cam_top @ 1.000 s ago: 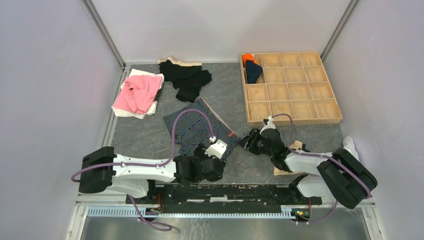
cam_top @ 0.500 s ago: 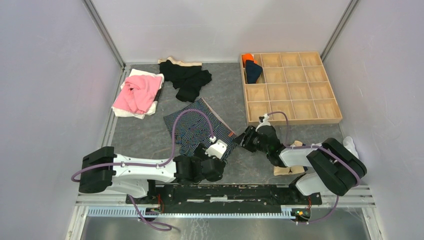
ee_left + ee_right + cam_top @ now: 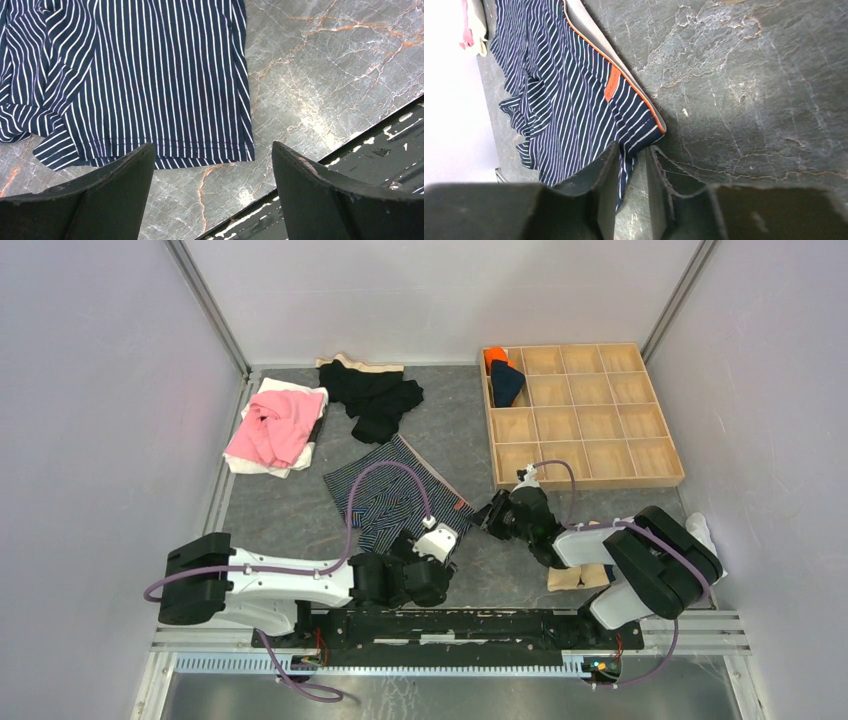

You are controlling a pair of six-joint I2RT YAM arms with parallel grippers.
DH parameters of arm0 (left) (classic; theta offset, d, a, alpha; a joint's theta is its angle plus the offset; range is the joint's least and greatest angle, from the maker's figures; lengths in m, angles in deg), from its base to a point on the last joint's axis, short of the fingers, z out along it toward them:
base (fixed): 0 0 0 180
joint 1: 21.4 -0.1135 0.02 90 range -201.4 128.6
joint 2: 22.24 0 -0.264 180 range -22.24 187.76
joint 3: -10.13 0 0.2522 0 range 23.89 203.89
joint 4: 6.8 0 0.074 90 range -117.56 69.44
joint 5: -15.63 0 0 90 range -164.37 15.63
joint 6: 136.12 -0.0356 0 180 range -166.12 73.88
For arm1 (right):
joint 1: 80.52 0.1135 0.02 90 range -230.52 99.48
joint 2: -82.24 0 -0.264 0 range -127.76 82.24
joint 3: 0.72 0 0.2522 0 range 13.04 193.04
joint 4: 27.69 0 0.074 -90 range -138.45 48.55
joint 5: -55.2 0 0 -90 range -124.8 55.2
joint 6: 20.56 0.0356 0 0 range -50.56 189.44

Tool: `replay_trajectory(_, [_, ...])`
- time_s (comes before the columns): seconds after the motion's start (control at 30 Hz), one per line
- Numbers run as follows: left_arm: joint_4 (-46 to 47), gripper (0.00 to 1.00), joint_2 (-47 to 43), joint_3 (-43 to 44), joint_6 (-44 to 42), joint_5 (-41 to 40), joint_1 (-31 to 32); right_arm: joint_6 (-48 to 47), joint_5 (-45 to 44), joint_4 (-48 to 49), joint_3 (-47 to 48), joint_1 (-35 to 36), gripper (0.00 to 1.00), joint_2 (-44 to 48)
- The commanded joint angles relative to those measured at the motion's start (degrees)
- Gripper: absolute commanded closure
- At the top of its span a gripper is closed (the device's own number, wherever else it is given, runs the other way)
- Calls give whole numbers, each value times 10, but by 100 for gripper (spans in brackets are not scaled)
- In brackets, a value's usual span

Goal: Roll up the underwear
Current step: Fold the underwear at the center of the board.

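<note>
The navy striped underwear lies flat mid-table, its orange-edged waistband toward the right. My right gripper sits low at the waistband's near corner. In the right wrist view the underwear has that corner between the fingers of the right gripper. They stand close together, with a slit of table showing between them. My left gripper hovers at the leg hem. In the left wrist view the left gripper is wide open just short of the underwear, with nothing between its fingers.
A wooden compartment tray stands at the back right with orange and navy rolls in its far-left cells. Black garments and a pink garment lie at the back left. Beige cloth lies by the right arm's base.
My right gripper has slid left onto the waistband corner and its fingers have drawn closer together. The underwear has shifted slightly left. The left gripper has barely moved.
</note>
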Motion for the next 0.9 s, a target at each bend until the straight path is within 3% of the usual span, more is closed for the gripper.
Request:
replay_trajectory(0.0, [18, 8, 15, 27, -7, 4, 11, -9, -16, -16, 7, -3, 73, -18])
replay_trajectory(0.17, [16, 10, 50, 40, -1, 14, 16, -12, -14, -14, 0, -3, 88, -14])
replay_trajectory(0.87, [22, 36, 156, 57, 37, 16, 20, -30, -7, -31, 2, -2, 95, 8])
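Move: The underwear's near hem corner lies about 6 cm below the left hand and 3 cm to its right; the rumpled leg is some 7 cm ahead, 11 cm left, and the orange label about 14 cm ahead, 5 cm right. The underwear's side edge just under the waistband corner sits practically between the right fingertips, 1 cm ahead and 1 cm lower, with the orange label some 3 cm ahead and 3 cm left of that hand. The side edge by the waistband corner is pinched between the right fingertips, which shut from about a third open while that hand sinks just under 1 cm and then holds its place. Towards the near hem corner the left hand drops some 4.5 cm, easing 1.5 cm back and right, its left side tilting up about 10 degrees, its fingers narrowing from nearly wide to two-thirds open around the corner. ##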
